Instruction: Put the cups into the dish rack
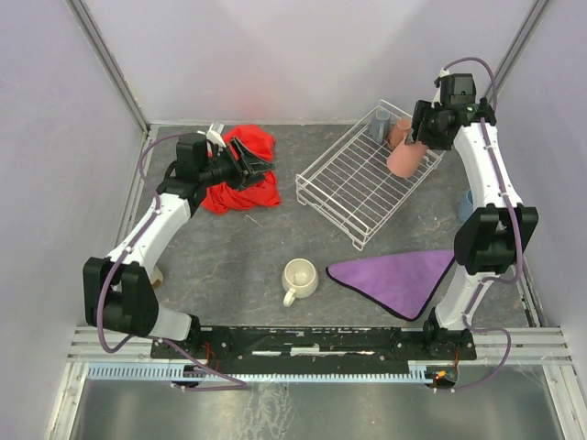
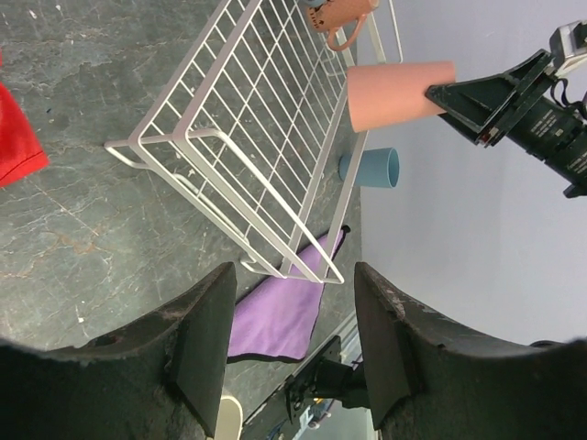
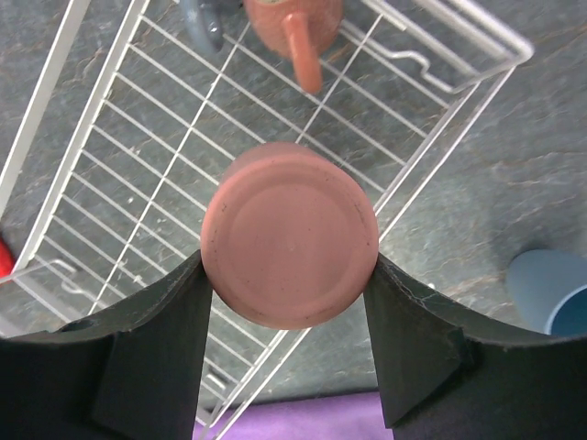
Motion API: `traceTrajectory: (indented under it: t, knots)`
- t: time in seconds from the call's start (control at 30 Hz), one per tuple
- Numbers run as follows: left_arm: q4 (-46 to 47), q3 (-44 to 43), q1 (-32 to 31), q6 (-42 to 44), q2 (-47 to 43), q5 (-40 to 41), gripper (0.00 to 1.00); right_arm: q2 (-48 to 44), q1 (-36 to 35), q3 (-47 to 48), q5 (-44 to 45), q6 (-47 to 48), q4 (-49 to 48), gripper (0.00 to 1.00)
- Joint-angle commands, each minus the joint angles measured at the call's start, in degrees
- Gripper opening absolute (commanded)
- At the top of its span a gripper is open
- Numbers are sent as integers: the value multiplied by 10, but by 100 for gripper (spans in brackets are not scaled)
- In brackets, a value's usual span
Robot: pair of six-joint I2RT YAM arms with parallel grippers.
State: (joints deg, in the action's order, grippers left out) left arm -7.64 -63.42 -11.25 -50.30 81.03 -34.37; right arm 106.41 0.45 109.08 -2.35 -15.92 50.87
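Note:
The white wire dish rack (image 1: 341,186) sits at the back right of the table. Two cups stand in its far corner: a grey-blue mug (image 1: 380,123) and an orange mug (image 1: 401,134). My right gripper (image 1: 422,139) is shut on a salmon-pink tumbler (image 1: 404,159) and holds it tilted above the rack's right side. In the right wrist view the tumbler's base (image 3: 290,235) sits between both fingers. A cream mug (image 1: 300,278) stands on the table in front. A light-blue cup (image 1: 467,203) stands right of the rack. My left gripper (image 1: 260,165) is open and empty over a red cloth (image 1: 243,188).
A purple cloth (image 1: 399,275) lies flat at the front right, beside the right arm's base. The red cloth is bunched at the back left. Walls close in the table on three sides. The light-blue cup (image 3: 550,290) stands just outside the rack's wire edge (image 3: 449,137).

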Motion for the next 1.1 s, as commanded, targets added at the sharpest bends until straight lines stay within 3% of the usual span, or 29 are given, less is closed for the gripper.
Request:
traceTrajectory:
  t: [0.0, 0.6, 1.07]
  knots:
    - [2, -26, 5, 31, 11, 0, 61, 18, 2, 58, 68, 37, -2, 13]
    - [-21, -43, 12, 54, 42, 13, 61, 149, 5, 216, 150, 76, 21, 12]
    - [-19, -50, 19, 52, 63, 14, 61, 188, 18, 227, 147, 77, 14, 12]
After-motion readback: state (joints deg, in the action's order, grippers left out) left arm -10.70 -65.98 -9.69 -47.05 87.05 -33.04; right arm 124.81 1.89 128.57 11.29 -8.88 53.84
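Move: About 7 cm ahead, 6 cm right and 12 cm below the right hand, with the large salmon cup upside down in its grip, is the cup's place in the rack's far-right corner. The orange mug stands some 13 cm ahead and 3 cm left of this hand, the grey-blue mug 15 cm ahead and 9 cm left, both low in the rack; the light-blue cup is 9 cm back, 14 cm right. From the left hand that corner lies roughly 17 cm ahead and 48 cm right, 14 cm lower. Carrying the salmon cup in an unchanged grip, the right hand goes about 6 cm forward and as far right, nearly level at first, past the orange mug's near side towards the rack's far-right corner. There the forward travel dies out and it lowers some 3 cm, having rolled about 15 degrees, left side down. Meanwhile the empty left hand sinks about as far, easing forward. ##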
